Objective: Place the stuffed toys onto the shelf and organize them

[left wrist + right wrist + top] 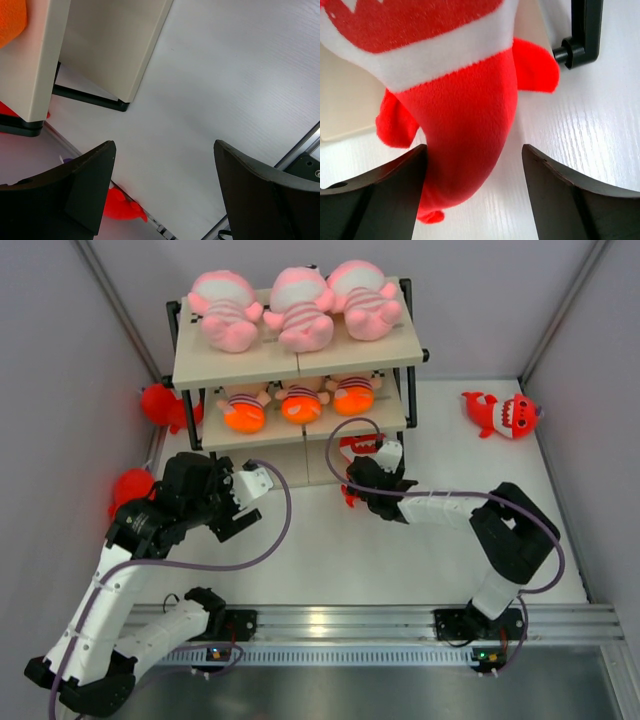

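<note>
The shelf (250, 368) stands at the back centre. Three pale-pink striped dolls (300, 308) lie on its top board and three orange ones (300, 402) on the middle board. A red shark (358, 448) lies at the shelf's bottom right front, its toothy mouth toward the shelf. My right gripper (366, 480) is open around its tail. In the right wrist view the shark (465, 110) touches the left finger (385, 195), with a gap to the right one. My left gripper (240, 508) is open and empty, left of the shelf's front.
Another red shark (502, 414) lies at the far right of the table. Two more sharks (160, 404) (130, 486) lie by the left wall; one shows in the left wrist view (120, 205). The shelf's black foot (581, 35) stands right of the held shark.
</note>
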Robot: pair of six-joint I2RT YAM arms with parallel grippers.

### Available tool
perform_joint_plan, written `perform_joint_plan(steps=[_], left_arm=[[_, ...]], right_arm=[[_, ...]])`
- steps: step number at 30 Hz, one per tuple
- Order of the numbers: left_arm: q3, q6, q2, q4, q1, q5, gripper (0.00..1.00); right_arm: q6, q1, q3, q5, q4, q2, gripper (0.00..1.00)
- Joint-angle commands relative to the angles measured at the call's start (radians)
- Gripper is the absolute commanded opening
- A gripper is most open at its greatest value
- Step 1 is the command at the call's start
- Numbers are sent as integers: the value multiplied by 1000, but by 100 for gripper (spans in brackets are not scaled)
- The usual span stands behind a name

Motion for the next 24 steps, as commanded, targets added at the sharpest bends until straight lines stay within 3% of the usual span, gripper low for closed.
perform_joint_plan(steps=[1,10,13,18,24], left_arm=[[-7,-11,-11,-22,7,20,85],[-7,-9,-12,-31,11,32,86],[-6,-8,-14,-37,14,38,86],[-4,-6,-12,-48,14,44,86],[-4,-1,-18,-62,16,46,86]], right_arm=[[31,16,-40,-30,47,-86,75],[106,68,-109,-91,142,-109,69],[167,68,-132,-105,185,-81,58],[209,62,-126,-68,205,-48,28],[253,44,-112,-36,176,0,19]])
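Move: The red stuffed toy lies in the right half of the bottom shelf, its middle about 4 cm ahead of the right hand, 3 cm to its left and a centimetre or so lower. Its tail end sticks out at the front, roughly 3 cm behind the hand, 4 cm left and 2 cm lower. The shelf's right front foot is some 4 cm ahead, 5 cm right and 4 cm below. From the left hand the toy is about 18 cm ahead, 21 cm right and 20 cm down. The red toy's tail end is what the right hand goes back for: its open fingers draw back about 3 cm out of the bottom shelf and shift about 3 cm left. Then they sink some 1.5 cm while closing most of the way and pinch the tail end between their tips. Meanwhile the hand rolls a little over 10 degrees, left side rising. ##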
